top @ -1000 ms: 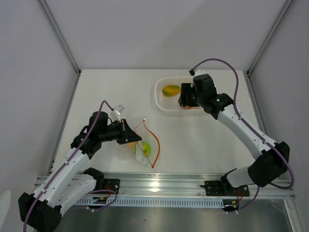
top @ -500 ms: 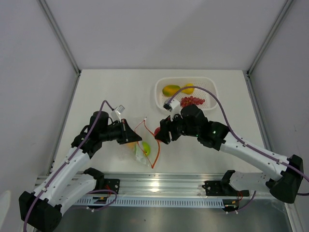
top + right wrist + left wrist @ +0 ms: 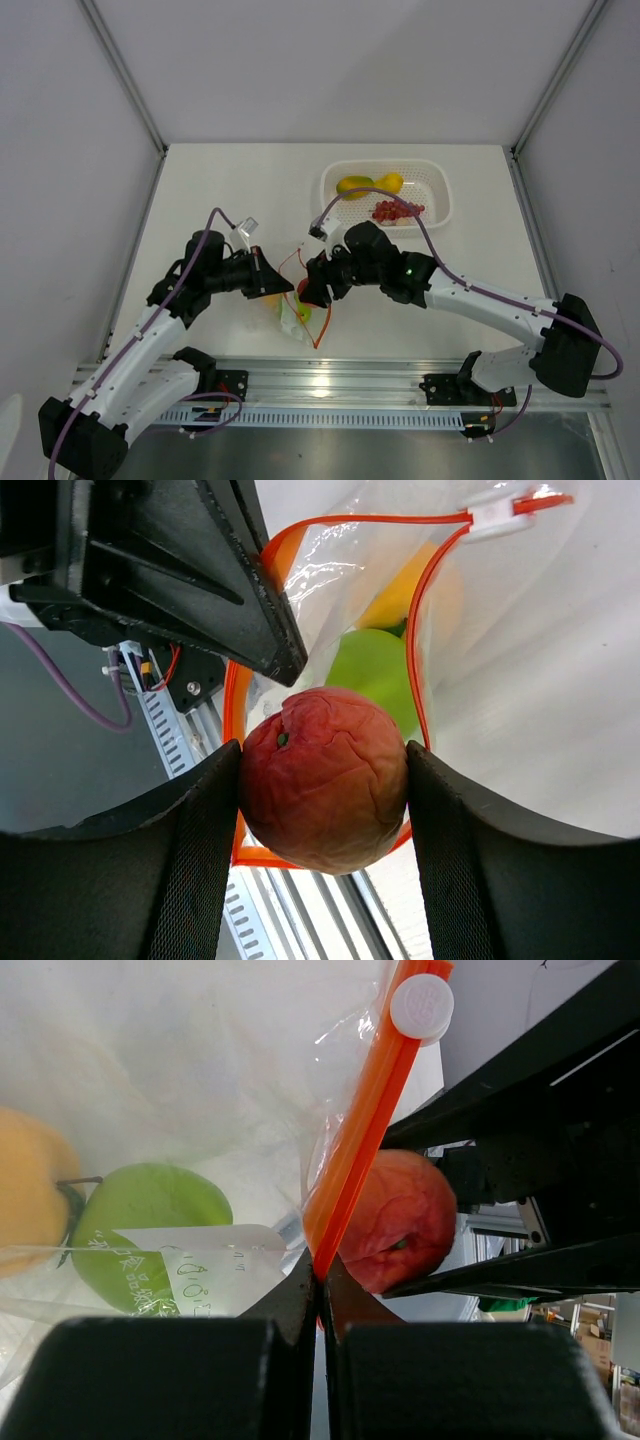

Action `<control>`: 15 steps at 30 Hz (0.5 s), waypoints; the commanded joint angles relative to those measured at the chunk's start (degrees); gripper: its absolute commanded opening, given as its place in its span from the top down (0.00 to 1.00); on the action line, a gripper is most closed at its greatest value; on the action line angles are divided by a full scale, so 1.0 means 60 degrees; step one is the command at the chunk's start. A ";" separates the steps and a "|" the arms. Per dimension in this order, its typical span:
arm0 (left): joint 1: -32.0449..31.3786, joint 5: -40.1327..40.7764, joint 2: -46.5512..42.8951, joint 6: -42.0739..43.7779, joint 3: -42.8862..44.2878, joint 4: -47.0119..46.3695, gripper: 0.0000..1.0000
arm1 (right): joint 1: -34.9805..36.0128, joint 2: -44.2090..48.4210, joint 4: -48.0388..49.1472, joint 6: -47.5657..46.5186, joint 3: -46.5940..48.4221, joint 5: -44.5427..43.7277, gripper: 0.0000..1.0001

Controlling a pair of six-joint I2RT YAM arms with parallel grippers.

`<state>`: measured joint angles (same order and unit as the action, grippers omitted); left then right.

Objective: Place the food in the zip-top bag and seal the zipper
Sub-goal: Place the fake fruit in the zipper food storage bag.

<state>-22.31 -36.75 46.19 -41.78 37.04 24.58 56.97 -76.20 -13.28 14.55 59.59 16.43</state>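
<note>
The clear zip-top bag [image 3: 292,312] lies in front of the left arm with its mouth held open. My left gripper [image 3: 322,1282] is shut on the orange zipper [image 3: 362,1120] strip at the mouth's edge. Inside the bag sit a green apple [image 3: 150,1225] and a yellow-orange fruit [image 3: 28,1190]. My right gripper [image 3: 322,750] is shut on a reddish-orange peach [image 3: 320,795], which hangs right at the bag's open mouth, above the zipper [image 3: 340,522] loop. Through the mouth the green apple [image 3: 372,668] shows beyond the peach.
A white perforated basket [image 3: 438,172] stands at the back right, holding a mango [image 3: 352,186], a yellow piece [image 3: 391,182] and a dark red grape bunch [image 3: 397,209]. The metal rail [image 3: 330,385] runs along the table's near edge, close below the bag.
My right arm has lifted the peach out of the basket and swung left and nearer, bringing it to the bag's mouth. The left arm has held still.
</note>
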 commanded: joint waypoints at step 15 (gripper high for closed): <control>0.0070 -0.0364 -0.0448 -0.0200 0.0566 0.0152 0.99 | 0.0129 -0.0747 0.0397 0.0462 0.0527 -0.1170 0.01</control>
<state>-22.31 -37.32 44.29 -42.06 37.98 26.00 57.34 -81.06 -11.88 16.91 60.34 12.38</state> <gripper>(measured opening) 0.005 0.991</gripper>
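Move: My right hand holds the peach at the bag's open mouth, whose middle is about 2 cm back, 2 cm left and 3 cm below. Inside the bag, the green apple lies roughly 4 cm back, 4 cm left and 8 cm lower than this hand, with the orange about 11 cm left, 2 cm back and 9 cm down. From my left hand, the mouth's middle is about 1 cm back, 3 cm right and 3 cm below. I sink my right hand about 2.5 cm into the bag mouth, easing slightly left. Then, drifting about 1 cm forward, I spread the fingers from their grip on the peach to fully open and let it go beside the apple. My left hand keeps its pinch on the orange zipper rim and raises it about 1 cm. ##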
